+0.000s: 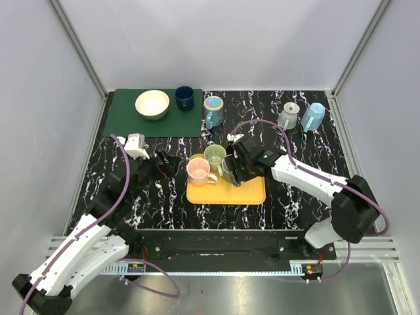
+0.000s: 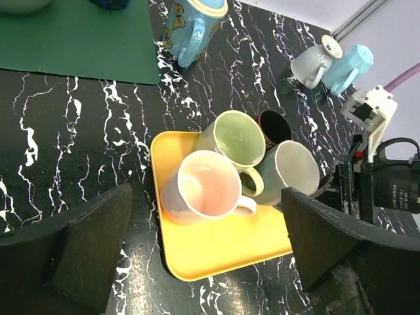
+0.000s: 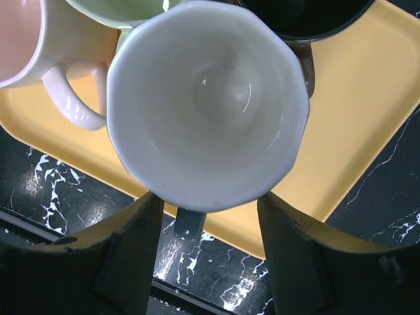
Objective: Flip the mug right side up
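Observation:
A grey mug (image 3: 207, 98) with a white inside stands upright on the yellow tray (image 3: 367, 105), its mouth facing the right wrist camera and its dark handle (image 3: 190, 222) pointing to the tray's near edge. My right gripper (image 3: 207, 216) has one finger against each side of it, closing on the mug. In the top view the gripper (image 1: 231, 169) covers most of the mug (image 1: 227, 168). My left gripper (image 2: 207, 252) hangs open to the left of the tray, holding nothing.
On the tray stand a pink mug (image 2: 203, 187), a green mug (image 2: 233, 138) and a black mug (image 2: 274, 126), packed against the grey one. At the back are a green mat (image 1: 125, 118) with a cream bowl (image 1: 152, 104), a dark blue cup (image 1: 184, 98), and three more mugs (image 1: 213, 111) (image 1: 288, 116) (image 1: 313, 117).

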`<state>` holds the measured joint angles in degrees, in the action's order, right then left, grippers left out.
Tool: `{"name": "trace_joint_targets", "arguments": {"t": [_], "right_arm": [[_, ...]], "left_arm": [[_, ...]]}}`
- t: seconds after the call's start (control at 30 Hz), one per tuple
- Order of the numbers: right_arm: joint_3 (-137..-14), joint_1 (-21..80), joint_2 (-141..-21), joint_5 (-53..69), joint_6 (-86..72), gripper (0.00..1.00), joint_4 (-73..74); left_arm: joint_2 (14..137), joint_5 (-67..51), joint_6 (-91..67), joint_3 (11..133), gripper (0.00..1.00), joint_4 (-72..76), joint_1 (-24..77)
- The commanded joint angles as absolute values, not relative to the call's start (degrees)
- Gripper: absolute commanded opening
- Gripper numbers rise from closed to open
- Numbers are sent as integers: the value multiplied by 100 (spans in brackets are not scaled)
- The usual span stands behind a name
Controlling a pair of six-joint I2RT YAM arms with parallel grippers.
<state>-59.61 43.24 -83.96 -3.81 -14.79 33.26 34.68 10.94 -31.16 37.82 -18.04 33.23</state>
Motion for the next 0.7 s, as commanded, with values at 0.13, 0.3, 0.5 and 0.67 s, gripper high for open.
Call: {"name": "trace_joint_targets", "arguments": {"t": [0.13,0.3,0.5,0.67], "right_arm": [[-6311,4386,-8657,-483,-1345,60,3190],[-6293,4386,-8727,-483,-1345,54,3138],[-6267,4386,-8754,-554,-1327,43,3085],[-6223,4386,-8737,-527,-1345,25,3067]], "left_arm": [[3278,1143,-3155,3656,99,-1793,3322],[3296,1125,-3155,3656,99,-1802,3322],[3296,1125,-3173,3656,99,-1819,3322],[3296,1125,-3182,3639,99,-1819,3322]]}}
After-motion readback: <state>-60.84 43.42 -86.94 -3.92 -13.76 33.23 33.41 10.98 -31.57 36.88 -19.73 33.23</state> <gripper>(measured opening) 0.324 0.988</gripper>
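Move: The white-lined grey mug stands upright in the tray, its handle between the right hand's open fingers; its middle is about 5 cm ahead, 3 cm left and 2 cm below that hand. At similar height from the same hand, the black cup is some 12 cm ahead and 2 cm left, the green mug 9 ahead and 10 left, the pink mug 2 ahead and 15 left. From the left hand, the grey mug lies roughly 5 cm ahead, 23 cm right and 16 cm lower. The right hand settles only about 1 cm lower beside the grey mug, easing barely half a centimetre forward and left, and then stays there with its wrist angle held. Meanwhile its fingers close from about two-thirds open to one-third, bringing the pads in from both sides to pinch the handle just outside the rim. ##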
